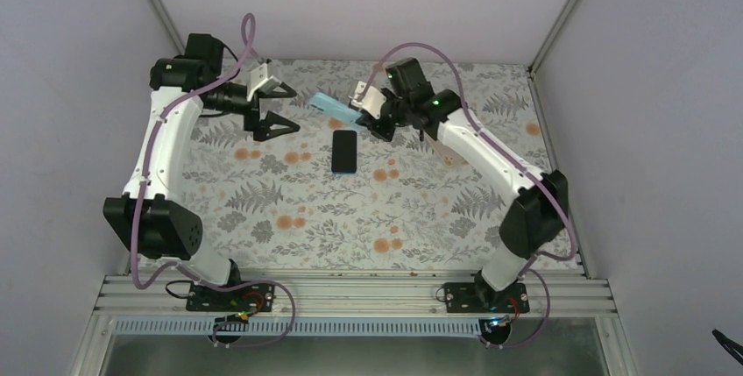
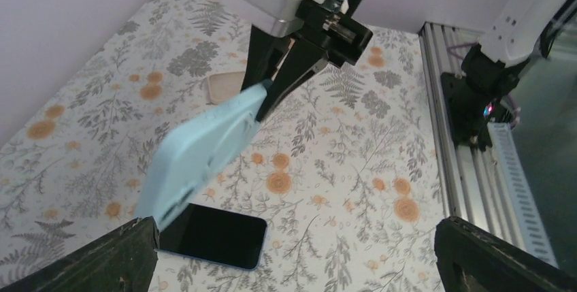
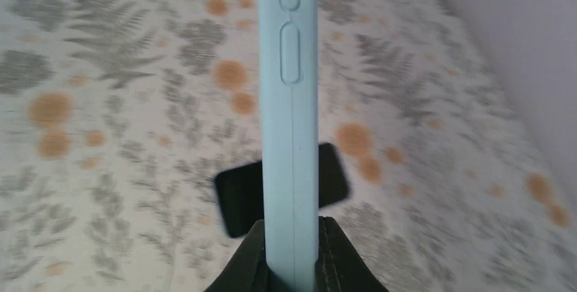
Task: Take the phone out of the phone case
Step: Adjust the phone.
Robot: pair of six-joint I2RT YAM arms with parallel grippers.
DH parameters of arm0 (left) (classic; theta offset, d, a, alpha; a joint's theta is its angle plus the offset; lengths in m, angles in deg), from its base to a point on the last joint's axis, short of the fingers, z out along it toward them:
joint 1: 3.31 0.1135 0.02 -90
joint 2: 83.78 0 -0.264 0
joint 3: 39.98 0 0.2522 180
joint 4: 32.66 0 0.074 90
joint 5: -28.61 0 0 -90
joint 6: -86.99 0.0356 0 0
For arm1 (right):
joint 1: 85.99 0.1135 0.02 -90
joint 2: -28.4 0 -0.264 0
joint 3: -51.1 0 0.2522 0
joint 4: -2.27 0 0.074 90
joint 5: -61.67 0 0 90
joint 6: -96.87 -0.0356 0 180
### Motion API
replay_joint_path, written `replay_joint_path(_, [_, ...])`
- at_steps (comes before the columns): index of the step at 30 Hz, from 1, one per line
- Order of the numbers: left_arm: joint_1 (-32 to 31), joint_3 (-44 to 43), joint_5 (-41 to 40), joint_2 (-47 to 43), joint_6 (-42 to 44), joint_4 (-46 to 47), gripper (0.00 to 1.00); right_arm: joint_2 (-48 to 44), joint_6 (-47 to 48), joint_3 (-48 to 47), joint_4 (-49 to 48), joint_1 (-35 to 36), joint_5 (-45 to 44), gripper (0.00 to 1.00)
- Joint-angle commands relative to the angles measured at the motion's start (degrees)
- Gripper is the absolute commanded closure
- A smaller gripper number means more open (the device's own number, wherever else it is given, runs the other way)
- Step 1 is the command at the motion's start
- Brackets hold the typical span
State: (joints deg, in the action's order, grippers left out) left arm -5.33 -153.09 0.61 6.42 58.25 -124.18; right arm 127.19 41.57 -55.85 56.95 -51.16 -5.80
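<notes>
My right gripper is shut on one end of the phone, a pale light-blue slab held tilted in the air. The left wrist view shows its blue back pinched by the right gripper. The right wrist view shows its edge with two button bumps between my fingers; its screen is hidden. The beige-pink phone case lies flat on the table to the right of it, apart from the phone. My left gripper is open and empty, just left of the phone's free end; it also shows in the left wrist view.
A second black phone with a darker blue rim lies screen-up on the floral table, below the held phone; it also shows in both wrist views. White walls enclose the table. An aluminium rail runs along the near edge.
</notes>
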Motion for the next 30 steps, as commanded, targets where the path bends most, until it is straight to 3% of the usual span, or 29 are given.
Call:
replay_joint_path(1, [0.18,-4.20,2.96,0.12,-9.43,0.06,0.00,-9.94,-1.36,6.00,-17.73,1.70,-15.22,0.97])
replay_joint_path(7, [0.42,-15.05,-5.07,10.04,-31.72,-0.03,0.00,-17.96,7.60,19.79,-35.60,8.15,-32.33,0.97])
replay_joint_path(11, [0.44,-17.96,-3.61,11.84,-38.81,0.01,0.00,-21.54,18.35,30.97,-52.17,13.75,-44.25,0.97])
replay_joint_path(16, [0.34,-15.65,-0.63,12.33,-41.38,-0.03,0.00,-21.01,35.67,44.08,-81.09,17.18,-54.18,0.97])
replay_joint_path(21, [0.40,-12.54,4.35,11.95,-45.77,-0.03,0.00,-15.88,54.82,53.54,-116.89,18.20,-54.50,0.97])
replay_joint_path(25, [0.32,-6.25,8.57,11.15,-47.33,0.06,0.00,-6.53,71.06,55.32,-145.96,18.30,-49.35,0.97])
replay_joint_path(27, [0.34,-5.78,8.33,11.38,-46.98,0.06,0.00,-0.99,75.64,53.50,-150.01,18.42,-48.61,0.97])
replay_joint_path(30, [0.29,-5.93,10.20,11.30,-46.04,-0.02,0.00,0.74,74.57,52.15,-150.01,19.10,-48.53,0.97])
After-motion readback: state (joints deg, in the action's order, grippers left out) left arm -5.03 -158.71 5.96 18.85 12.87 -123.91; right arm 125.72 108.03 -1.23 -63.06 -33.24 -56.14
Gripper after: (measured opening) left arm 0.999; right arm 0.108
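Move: The cased phone is in the right hand's fingers, running left from them, its middle about 6 cm left, 2 cm ahead and 4 cm above. The left hand, empty and open, has that middle about 10 cm to its right, 5 cm ahead and 4 cm below. From the right hand, the table phone lies about 8 cm ahead, 6 cm left and 20 cm below; the empty case about 10 cm ahead, 24 cm right, equally low. Turning some 90 degrees, the right hand swings its fingers from down-left to forward-left, keeping its pinch on the cased phone; it rises about 5 cm, dips, and ends roughly 3 cm higher and slightly back. The left hand goes forward about 6 cm, eases back and down, and rolls some 50 degrees, fingers wide open, to the phone's free left end; contact can't be seen. ##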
